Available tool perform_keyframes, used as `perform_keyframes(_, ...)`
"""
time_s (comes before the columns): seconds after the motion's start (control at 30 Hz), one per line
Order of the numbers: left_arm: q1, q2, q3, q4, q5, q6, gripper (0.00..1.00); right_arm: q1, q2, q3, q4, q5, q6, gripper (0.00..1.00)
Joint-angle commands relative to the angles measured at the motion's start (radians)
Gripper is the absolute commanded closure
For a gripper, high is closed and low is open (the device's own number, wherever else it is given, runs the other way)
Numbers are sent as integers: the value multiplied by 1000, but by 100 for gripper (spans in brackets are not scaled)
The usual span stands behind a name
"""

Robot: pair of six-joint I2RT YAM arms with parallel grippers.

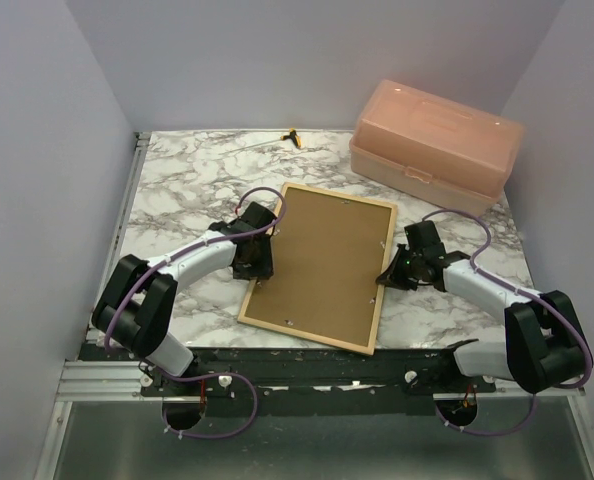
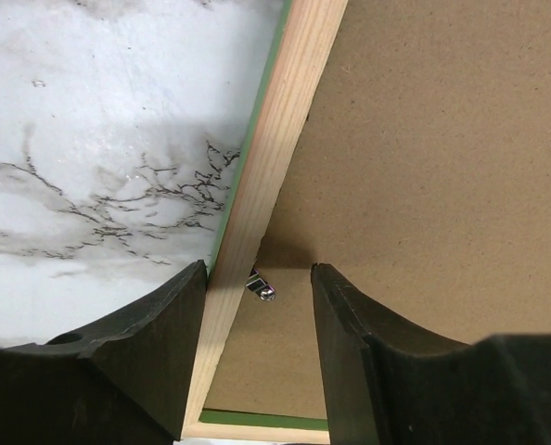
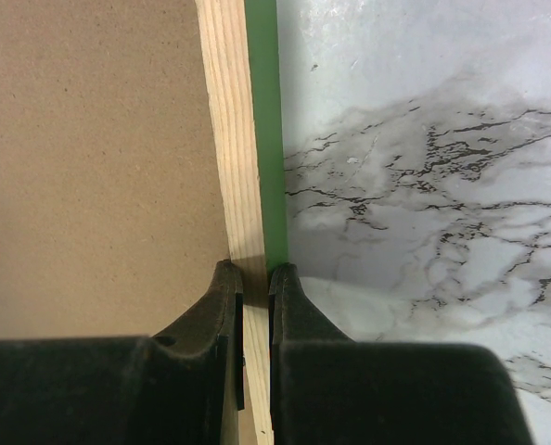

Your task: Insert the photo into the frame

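The frame (image 1: pixel 385 270) lies back up on the marble table, its light wood rails around a brown hardboard backing panel (image 1: pixel 322 265). The photo is hidden. My left gripper (image 1: pixel 265 258) is at the frame's left rail. In the left wrist view it (image 2: pixel 259 273) stands open astride the wood rail (image 2: pixel 266 176), one finger outside the rail and the other over the panel (image 2: pixel 424 158), with a small metal tab (image 2: pixel 262 289) between them. My right gripper (image 1: pixel 387 275) is shut on the right rail. In the right wrist view it (image 3: pixel 254 273) pinches the wood rail (image 3: pixel 229 139) beside its green edge.
A pink plastic box (image 1: pixel 437 145) stands at the back right, close behind the frame's far corner. A small yellow and black object (image 1: pixel 294 137) lies at the table's (image 1: pixel 187 190) back edge. Walls close in on the left, back and right.
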Motion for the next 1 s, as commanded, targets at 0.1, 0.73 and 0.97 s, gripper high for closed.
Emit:
perform_keyframes(0.1,-8,14,-36,-19,-40,-48,56,8,30,-6,-8,-82,43,100)
perform_keyframes(0.73,-31,98,-4,-61,-117,-34,77,8,48,-1,-3,-77,35,100)
perform_keyframes(0.97,-80,103,3,-88,-116,-34,89,8,51,13,-8,-69,37,100)
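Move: Just inside the frame's left rail, the small metal clip lies between the left hand's open fingers, about 1 cm back and 1 cm below, with the rail's middle some 1 cm to the left. Another clip on the same rail is about 13 cm ahead and 4 cm right; the near-rail clip is roughly 10 cm back and 7 cm right. From the right hand, which pinches the right rail directly between its fingers, the left hand's clip lies about 30 cm left, level ahead. Closing from about half open to under a third, the left hand brings its inner finger up against the clip and squeezes it towards the frame's left rail, the outer finger against the rail's outside. Meanwhile it shifts about 1 cm left and sinks 1 cm, then rolls slightly, left side up. The right hand stays, keeping its pinch on the right rail. ##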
